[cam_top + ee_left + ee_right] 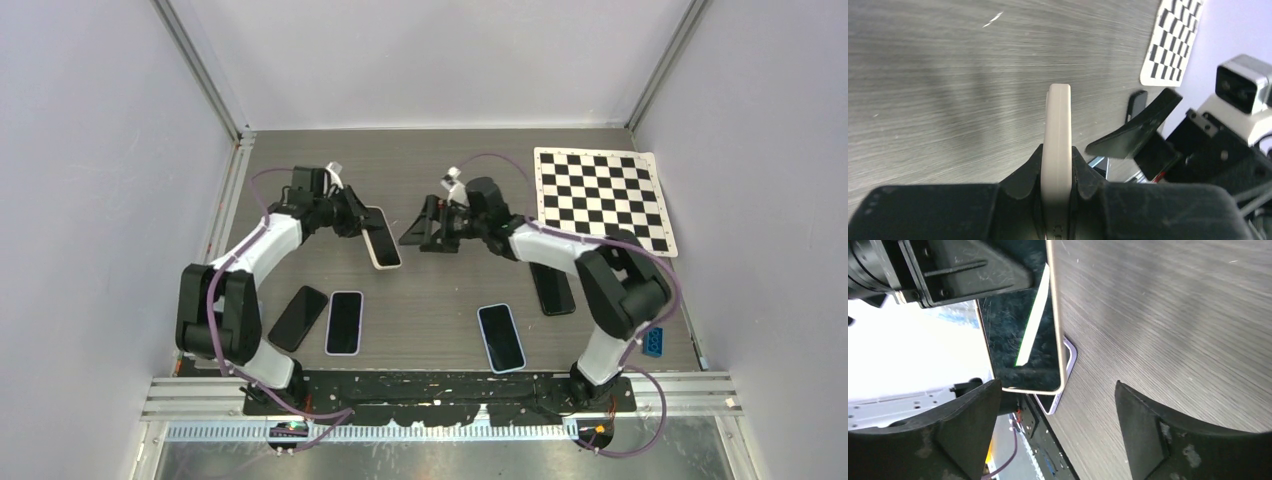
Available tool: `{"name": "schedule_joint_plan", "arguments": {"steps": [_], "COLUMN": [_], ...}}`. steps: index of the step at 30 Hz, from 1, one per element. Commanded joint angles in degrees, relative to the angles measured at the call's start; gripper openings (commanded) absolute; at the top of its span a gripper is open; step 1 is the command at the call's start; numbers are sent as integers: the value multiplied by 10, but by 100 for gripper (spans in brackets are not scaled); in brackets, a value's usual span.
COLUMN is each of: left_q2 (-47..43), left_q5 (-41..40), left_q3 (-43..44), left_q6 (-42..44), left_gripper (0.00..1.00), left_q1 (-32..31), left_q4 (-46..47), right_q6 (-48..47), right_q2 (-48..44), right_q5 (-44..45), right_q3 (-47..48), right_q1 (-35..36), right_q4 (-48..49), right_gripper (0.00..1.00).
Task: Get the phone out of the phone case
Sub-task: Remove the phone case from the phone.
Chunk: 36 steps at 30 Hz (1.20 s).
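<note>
A phone with a dark screen point(1020, 335) sits in a cream phone case point(383, 240), held off the table at the middle left. My left gripper point(362, 220) is shut on one end of the case. In the left wrist view the case's cream edge point(1058, 125) stands upright between the two black jaws point(1057, 167). My right gripper point(418, 228) is open and faces the case's free end from the right, a short gap away. In the right wrist view its fingers point(968, 425) spread wide, with the case's lower corner just past the left one and nothing between them.
On the table lie a black phone point(298, 317), a lilac-cased phone point(343, 322), a light-cased phone point(500, 337) and a black phone point(553, 290) under the right arm. A checkerboard point(603, 197) lies at the back right. A blue block point(652, 340) is by the right base.
</note>
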Motion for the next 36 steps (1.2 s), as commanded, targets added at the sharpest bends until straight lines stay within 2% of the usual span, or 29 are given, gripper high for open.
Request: {"name": "schedule_joint_plan", "arguments": {"steps": [1,5,7,10,14,15,18,21,23,30,33,36], "left_q2": [-80,-130,-157,-193,-220,-222,-231,-246,-254,-267,-265,-267], "left_q5": [89,132,154,170,157,137,34,-9,-37,-74,-76,-76], "left_q3": [23,13,11,14,32,42,72,60,55,33,23,18], "left_q6": [45,54,37,-4,-64,-79,-157,-230,-247,-281,-285,-285], "left_gripper": [0,0,0,0,0,0,0,0,0,0,0,0], "left_q1": [-1,-1,-1,-2,-2,-2,-2,-3,-3,-3,-3,-3], "left_q4": [91,149,178,221,258,256,181,214,226,249,255,256], "right_q6": [75,103,116,125,117,117,130,172,189,217,248,258], "right_q2": [-107,-171,-199,-236,-263,-264,-259,-234,-218,-182,-164,-146], "right_q5": [10,29,23,7,19,18,38,75,94,153,163,157], "right_q3": [-65,-102,-112,-113,-108,-106,-96,-87,-82,-76,-82,-92], "right_q1": [-31,-32,-29,-20,7,11,19,27,37,75,81,84], "right_q4": [102,101,105,119,153,178,208,270,311,416,474,558], "right_gripper": [83,70,70,72,85,86,79,70,65,60,49,45]}}
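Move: The left gripper already holds the cased phone by its left, outer part; the phone's middle lies about 4 cm to that hand's right, 3 cm back and a little lower. From the open right gripper, the same middle is roughly 8 cm left and 1 cm back, slightly below. On the table, the purple-edged phone lies some 23 cm back and 4 cm left of the left hand, with a black phone about 10 cm farther left beside it. Keep the left gripper shut on the cased phone and lift it about 25 cm, tipping the fingers up some 30 degrees. Raise the right gripper with it, about 20 cm and slightly back, swinging first right and then left again towards the phone's free end; tilt its fingers up and half close them, tips coming close to the case's corner. ##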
